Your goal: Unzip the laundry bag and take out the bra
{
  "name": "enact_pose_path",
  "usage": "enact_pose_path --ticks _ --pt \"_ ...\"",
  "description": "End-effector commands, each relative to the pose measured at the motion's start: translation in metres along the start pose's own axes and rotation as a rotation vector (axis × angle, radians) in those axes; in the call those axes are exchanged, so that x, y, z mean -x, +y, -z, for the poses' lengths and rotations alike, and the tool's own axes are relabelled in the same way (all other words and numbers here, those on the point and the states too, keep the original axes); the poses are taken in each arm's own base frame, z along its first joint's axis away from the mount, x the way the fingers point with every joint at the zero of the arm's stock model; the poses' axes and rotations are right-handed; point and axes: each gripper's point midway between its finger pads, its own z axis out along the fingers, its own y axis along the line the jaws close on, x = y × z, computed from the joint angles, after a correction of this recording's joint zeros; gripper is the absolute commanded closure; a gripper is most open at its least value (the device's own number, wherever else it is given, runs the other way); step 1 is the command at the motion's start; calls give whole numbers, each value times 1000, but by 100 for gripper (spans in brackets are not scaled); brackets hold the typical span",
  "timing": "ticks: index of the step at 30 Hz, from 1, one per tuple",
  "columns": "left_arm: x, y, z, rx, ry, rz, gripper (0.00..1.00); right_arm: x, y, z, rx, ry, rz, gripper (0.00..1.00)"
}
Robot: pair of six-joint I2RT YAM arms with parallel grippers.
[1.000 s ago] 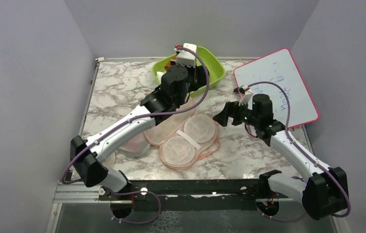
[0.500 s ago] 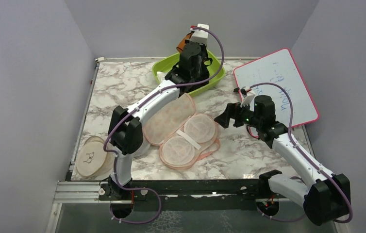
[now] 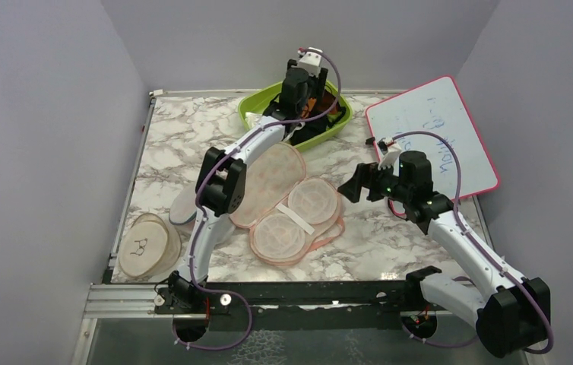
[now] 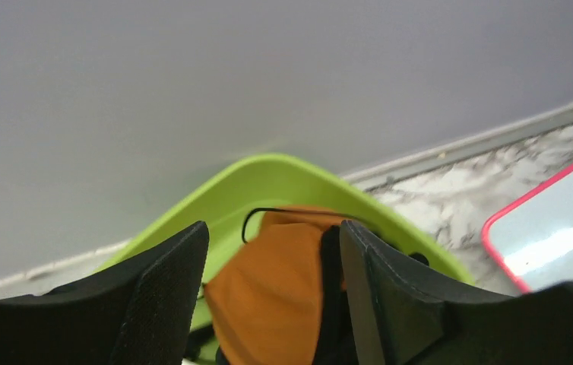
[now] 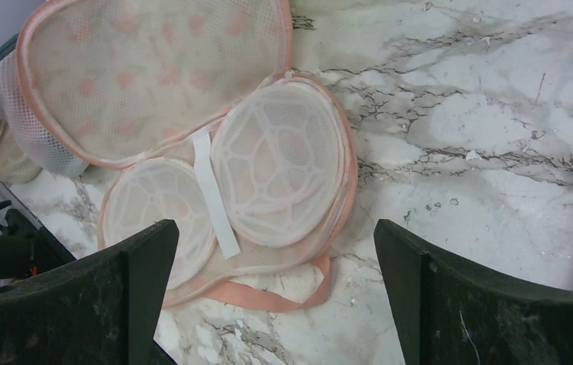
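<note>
The laundry bag (image 3: 268,182) lies unzipped and spread flat mid-table, its flowered peach flap beside two round white mesh cups (image 3: 302,213). It also shows in the right wrist view (image 5: 154,76). The orange bra (image 4: 268,296) with black trim lies in the green tray (image 3: 257,103) at the back. My left gripper (image 3: 304,85) hovers over the tray. In the left wrist view its jaws (image 4: 272,228) are apart around the bra, which touches only the right finger. My right gripper (image 3: 350,185) is open and empty above the table, right of the bag (image 5: 272,251).
A pink-rimmed whiteboard (image 3: 435,133) lies at the back right. A round mesh dome with a blue rim (image 3: 181,213) sits left of the bag, partly behind the left arm. A flat tan disc (image 3: 143,247) is at the front left. Grey walls enclose the table.
My left arm stretched out to the back, lifted high with the orange bra, and has come down over the green tray. The right arm has barely moved.
</note>
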Motion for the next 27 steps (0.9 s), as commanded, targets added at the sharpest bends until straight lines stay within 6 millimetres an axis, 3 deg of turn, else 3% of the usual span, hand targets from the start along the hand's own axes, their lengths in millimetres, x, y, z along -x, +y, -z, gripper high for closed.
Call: enact_pose_path --ticks 1,3,4,10,15,17,21,27 --pt "-25 28 15 -25 149 -25 36 9 1 5 -10 -30 16 0" --pt "-22 34 35 -43 211 -29 17 10 0 3 -8 -27 18 0" --pt "-11 33 48 -62 213 -30 13 9 0 1 -4 -23 17 0" --pt "5 44 146 -133 305 -6 7 1 -3 -11 12 23 17 0" --pt "-11 89 215 -75 389 0 3 -9 0 -19 61 64 13 0" --pt "-24 107 227 -76 401 56 2 -13 1 -20 72 72 7 0" --pt "-45 143 231 -68 460 224 1 -13 5 -19 97 76 1 0" --pt "-89 147 248 -49 587 352 1 -10 9 -15 102 78 8 0"
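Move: The orange bra hangs or drops about 15 cm below the left hand, roughly 3 cm back and 1 cm right. The green bin's middle is some 7 cm back, 4 cm left and 22 cm down; the silver item in it lies about 11 cm back and 12 cm left, the black cloth 9 cm back. The open laundry bag is around 34 cm back, 9 cm left. From the right hand the bra is about 25 cm ahead, 10 cm left. The left fingers, already half open above the bra, spread wide to leave it in the bin. The hand dips some 9 cm, then rises as it swings left and back out of the bin, about 24 cm left in all, and sinks again over the bare table left of the bin, tipping down some 30 degrees. The right hand, still open near the laundry bag, sinks about 3 cm. ##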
